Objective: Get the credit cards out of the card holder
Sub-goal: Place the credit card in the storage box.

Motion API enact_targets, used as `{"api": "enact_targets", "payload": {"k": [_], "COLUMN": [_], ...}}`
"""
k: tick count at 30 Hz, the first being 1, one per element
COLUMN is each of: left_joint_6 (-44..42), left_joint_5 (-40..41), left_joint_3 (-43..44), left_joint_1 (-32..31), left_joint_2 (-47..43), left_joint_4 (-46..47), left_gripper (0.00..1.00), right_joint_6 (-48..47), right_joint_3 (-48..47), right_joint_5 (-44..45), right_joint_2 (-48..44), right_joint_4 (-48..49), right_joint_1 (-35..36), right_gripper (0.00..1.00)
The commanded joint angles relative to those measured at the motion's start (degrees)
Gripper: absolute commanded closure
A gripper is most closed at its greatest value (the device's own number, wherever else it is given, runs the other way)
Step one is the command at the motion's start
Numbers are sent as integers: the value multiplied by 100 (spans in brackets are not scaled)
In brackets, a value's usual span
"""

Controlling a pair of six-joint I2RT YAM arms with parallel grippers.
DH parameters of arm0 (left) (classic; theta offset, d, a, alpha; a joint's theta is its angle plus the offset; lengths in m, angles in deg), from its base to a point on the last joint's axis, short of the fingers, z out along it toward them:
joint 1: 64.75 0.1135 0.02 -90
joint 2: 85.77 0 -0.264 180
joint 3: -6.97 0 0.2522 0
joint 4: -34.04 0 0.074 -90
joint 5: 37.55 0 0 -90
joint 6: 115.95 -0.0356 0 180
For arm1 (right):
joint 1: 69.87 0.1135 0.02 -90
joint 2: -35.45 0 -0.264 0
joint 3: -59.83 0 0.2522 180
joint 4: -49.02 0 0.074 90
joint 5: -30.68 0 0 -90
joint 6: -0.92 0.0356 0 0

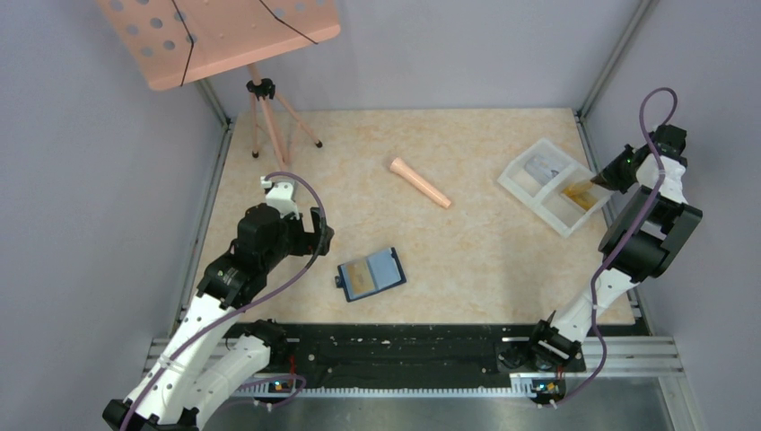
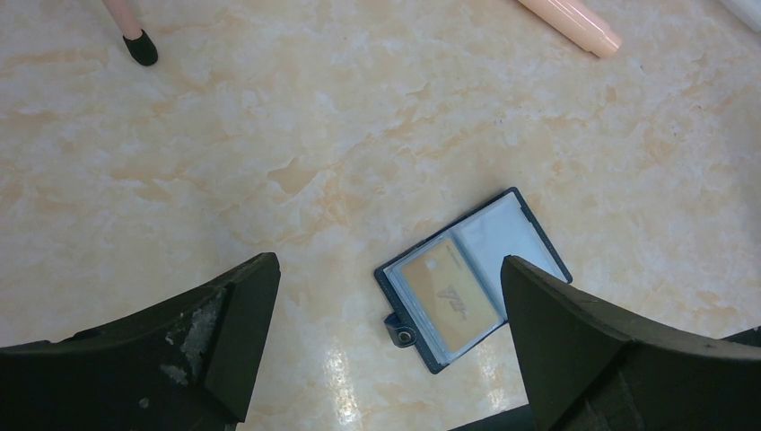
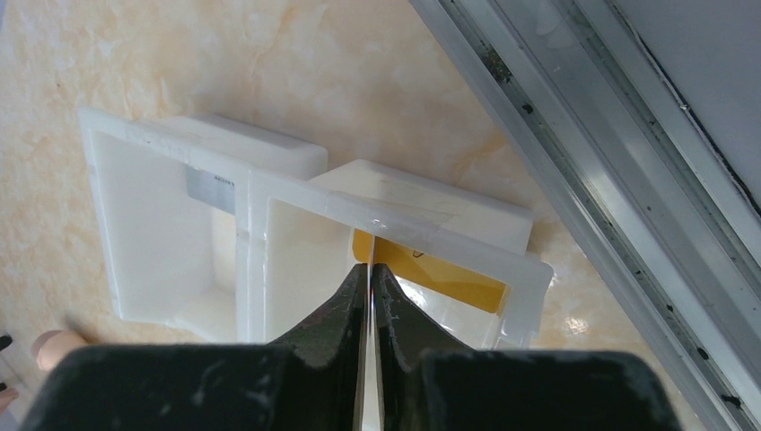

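Note:
The card holder [image 1: 371, 273] [image 2: 476, 278] lies open on the table near the front, a tan-gold credit card [image 2: 447, 294] in its left pocket. My left gripper [image 1: 321, 235] [image 2: 388, 265] hovers open just left of it, touching nothing. At the far right, my right gripper [image 1: 608, 180] [image 3: 370, 267] hangs over the white tray [image 3: 296, 193], its jaws nearly together on a thin pale card seen edge-on. In the tray, a grey card [image 3: 211, 187] lies in one compartment and a gold card [image 3: 431, 269] in the other.
A pink cylinder [image 1: 419, 181] [image 2: 570, 22] lies mid-table. A pink music stand on a tripod [image 1: 265, 108] stands at the back left, one foot [image 2: 139, 49] in the left wrist view. An aluminium rail [image 3: 583, 153] runs beside the tray.

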Motion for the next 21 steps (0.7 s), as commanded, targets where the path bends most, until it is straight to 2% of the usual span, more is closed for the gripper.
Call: {"api": "enact_targets", "payload": {"k": [1, 5, 21], "left_joint_6": [-58, -49, -39], "left_joint_5": [22, 23, 42], "left_joint_3": [12, 12, 13], "left_joint_1": [-18, -19, -17], "left_joint_2": [-3, -5, 3], "left_joint_4": [153, 157, 135], "left_gripper": [1, 1, 1], "right_joint_6": [14, 76, 123], "right_joint_3": [-232, -305, -937], "right_joint_5": [416, 604, 1618], "right_joint_2": [-257, -299, -234], "right_joint_4": [48, 27, -377], "right_joint_1": [-113, -109, 214], "right_gripper": [89, 82, 68]}}
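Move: Almost directly below the right hand, about 1 cm back and 1 cm left, lies the middle of the storage box compartment with the gold card, some 6 cm down; the hand holds a thin card edge-on. The grey card in the box's other compartment is around 8 cm ahead and 8 cm left, and the metal rail about 7 cm to the right, level with the hand. From the idle left hand that gold-card compartment lies roughly 19 cm ahead, 60 cm right and 17 cm down. Opening its fingers to about a third, the right hand lets go of the card over the gold-card compartment. It eases slightly back and to the right, then rises about 1.5 cm while still drifting right, some 1.5 cm in all, away from the compartment; the wrist rolls its left side down a little and the fingers tip further down, not quite 10 degrees together. ##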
